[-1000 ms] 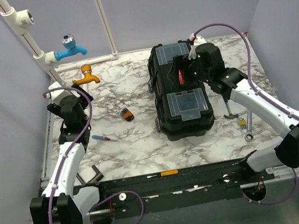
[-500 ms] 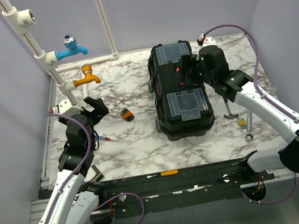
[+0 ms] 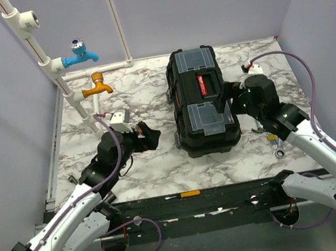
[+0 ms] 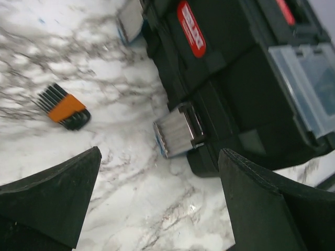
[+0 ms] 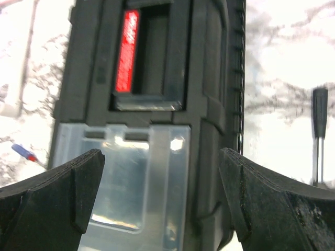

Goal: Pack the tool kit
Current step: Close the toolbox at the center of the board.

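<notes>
The black toolbox (image 3: 202,100) lies closed on the marble table, with its red-black handle (image 3: 205,84) between two clear-lidded compartments. My left gripper (image 3: 147,135) is open and empty, low over the table just left of the box. In the left wrist view (image 4: 157,209) it faces a side latch (image 4: 175,130) and the box wall (image 4: 230,78). My right gripper (image 3: 223,100) is open and empty above the box's right side. In the right wrist view (image 5: 162,204) it hangs over the near clear lid (image 5: 125,183), with the handle (image 5: 127,49) beyond.
An orange-black hex key holder (image 4: 63,107) lies left of the box. A hammer (image 3: 260,128) and a wrench (image 3: 279,145) lie right of it. A yellow-handled screwdriver (image 3: 189,194) lies at the near edge. A blue-red screwdriver (image 5: 23,151) lies left. Blue (image 3: 79,55) and orange (image 3: 97,86) taps stand far left.
My left arm has swung right and down, from the table's left edge to the toolbox's left side. My right gripper has drawn back from the handle towards the near compartment.
</notes>
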Controlling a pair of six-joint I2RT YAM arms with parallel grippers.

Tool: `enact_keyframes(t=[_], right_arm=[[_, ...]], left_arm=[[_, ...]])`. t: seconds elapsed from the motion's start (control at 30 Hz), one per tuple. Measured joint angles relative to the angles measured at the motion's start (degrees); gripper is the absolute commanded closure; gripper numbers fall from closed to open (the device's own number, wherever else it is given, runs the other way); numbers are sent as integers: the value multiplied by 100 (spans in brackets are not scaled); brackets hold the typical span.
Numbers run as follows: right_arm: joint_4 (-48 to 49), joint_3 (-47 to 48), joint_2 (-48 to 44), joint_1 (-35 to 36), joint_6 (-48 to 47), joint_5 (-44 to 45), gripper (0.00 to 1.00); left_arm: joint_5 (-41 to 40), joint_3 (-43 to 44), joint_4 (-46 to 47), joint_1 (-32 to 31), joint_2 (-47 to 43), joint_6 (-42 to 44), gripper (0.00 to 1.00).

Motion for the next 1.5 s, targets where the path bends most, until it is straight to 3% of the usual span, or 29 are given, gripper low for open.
enact_keyframes(t=[0.17, 0.4, 0.77, 1.03, 1.33, 1.5], right_arm=[[114, -837, -236, 0, 367, -52, 0], [492, -1276, -522, -4, 680, -87, 0], [339, -1058, -660, 0, 450, 485, 0], [367, -125, -619, 0, 66, 1189, 0], [520, 321, 26, 0, -131, 1558, 0], [444, 745, 748, -39, -356, 1445, 0]], left_arm=[[911, -186, 581, -260, 1029, 15, 3], [1733, -96, 1416, -603, 2081, 94, 4], [2199, 702, 1847, -1342, 3567, 181, 5], [2201, 1307, 2181, -1757, 4419, 181, 5], [2409, 1585, 2179, -2079, 4489, 654, 3], [2411, 1631, 1816, -2048, 3622, 955, 2]])
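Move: From the left hand the toolbox's middle lies some 25 cm to the right, about 11 cm ahead and 12 cm lower; its near latch is roughly 11 cm right and 3 cm ahead, and the orange brush lies on the table about 11 cm ahead and 3 cm left. From the right hand, just over the lid, the toolbox's middle is about 6 cm left, 2 cm ahead and 16 cm down, with the handle recess 7 cm ahead and 7 cm left, and the near clear compartment 7 cm back and 5 cm left. The open left hand drops about 7 cm while sweeping some 23 cm to the right and a little back, turning clockwise, and pushes the near end of the toolbox's left side rightward before lifting again and easing back left. Meanwhile the open right hand sinks about 5 cm towards the near part of the lid, stays low briefly, then rises some 11 cm, tips its fingers up and moves forward above the lid towards the handle. ##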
